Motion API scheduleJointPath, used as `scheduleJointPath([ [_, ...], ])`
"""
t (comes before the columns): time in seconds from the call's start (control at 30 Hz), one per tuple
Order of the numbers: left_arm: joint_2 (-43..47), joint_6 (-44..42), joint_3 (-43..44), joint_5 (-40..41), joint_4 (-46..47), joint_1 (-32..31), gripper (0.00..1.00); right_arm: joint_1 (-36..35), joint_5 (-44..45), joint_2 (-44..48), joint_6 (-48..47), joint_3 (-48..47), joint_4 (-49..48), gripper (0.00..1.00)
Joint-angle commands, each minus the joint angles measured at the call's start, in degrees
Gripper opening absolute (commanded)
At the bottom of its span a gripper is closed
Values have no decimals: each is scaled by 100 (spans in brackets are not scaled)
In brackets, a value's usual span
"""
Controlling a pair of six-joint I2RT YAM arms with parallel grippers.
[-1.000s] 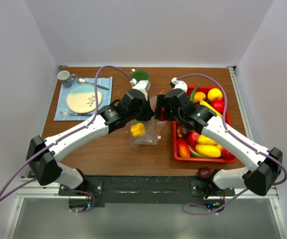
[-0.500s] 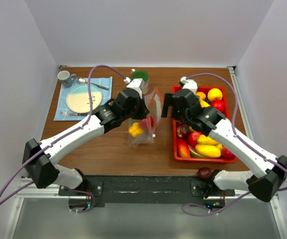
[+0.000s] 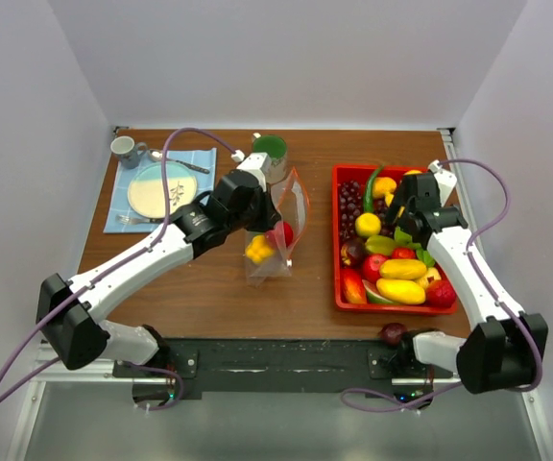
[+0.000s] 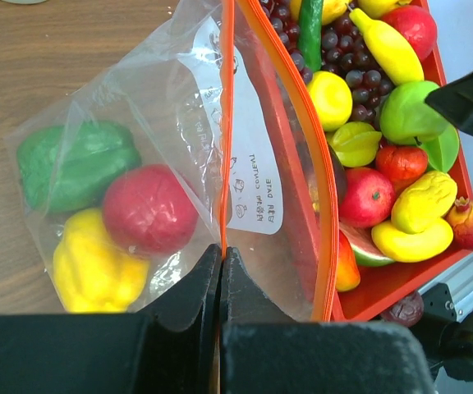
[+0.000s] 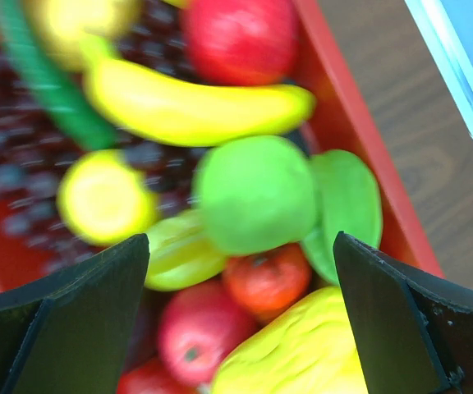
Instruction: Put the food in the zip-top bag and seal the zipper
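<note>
The zip-top bag point(image 3: 273, 240) stands on the table left of the tray, its mouth held open and up. My left gripper point(image 4: 221, 250) is shut on one side of the orange zipper point(image 4: 225, 123), and it shows from above as the left gripper point(image 3: 262, 206). The zipper's other side point(image 4: 306, 123) bows away. Inside the bag lie food pieces: a yellow pepper point(image 4: 97, 267), a red fruit point(image 4: 149, 209) and a green pepper point(image 4: 76, 164). My right gripper point(image 5: 241, 246) hangs open and holding nothing over the tray's food, above a green apple point(image 5: 257, 193) and a banana point(image 5: 187, 103). From above the right gripper point(image 3: 403, 207) is over the tray's far right.
The red tray point(image 3: 337, 288) at the right holds several more fruits and vegetables. A green cup point(image 3: 269, 148) stands just behind the bag. A plate point(image 3: 156, 189) on a blue mat and a mug point(image 3: 125, 147) sit far left. A purple fruit point(image 3: 393, 333) lies at the near edge.
My right gripper has left the bag's mouth, swung right over the tray and opened wide. A red fruit now lies in the bag. The left gripper still holds the zipper edge.
</note>
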State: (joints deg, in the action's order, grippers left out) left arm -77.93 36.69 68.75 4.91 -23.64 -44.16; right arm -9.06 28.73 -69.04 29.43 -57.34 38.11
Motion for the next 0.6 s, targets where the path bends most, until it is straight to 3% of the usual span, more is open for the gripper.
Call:
scheduleJointPath([
  [0.0,120,-250,42,-148,123,4,0,220,70,-162,-148,127,-672,99],
  [0.57,50,-215,7,-280,272,13,0,572,-500,-839,-377,531,-1490,99],
])
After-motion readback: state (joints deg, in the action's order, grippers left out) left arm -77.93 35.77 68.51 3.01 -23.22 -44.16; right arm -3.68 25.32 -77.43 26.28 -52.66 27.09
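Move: The green apple lies about 8 cm below the right hand, roughly 4 cm ahead and 3 cm to its right. The banana is some 5 cm farther out than the apple and 2 cm to the left of it, the lemon about 11 cm to the left of the apple and 2 cm farther out. From the left hand, holding the bag, the apple lies about 39 cm right, 3 cm ahead and 14 cm down. Fingers still wide open, the right hand sinks about 5 cm, easing forward and right, towards the green apple. ##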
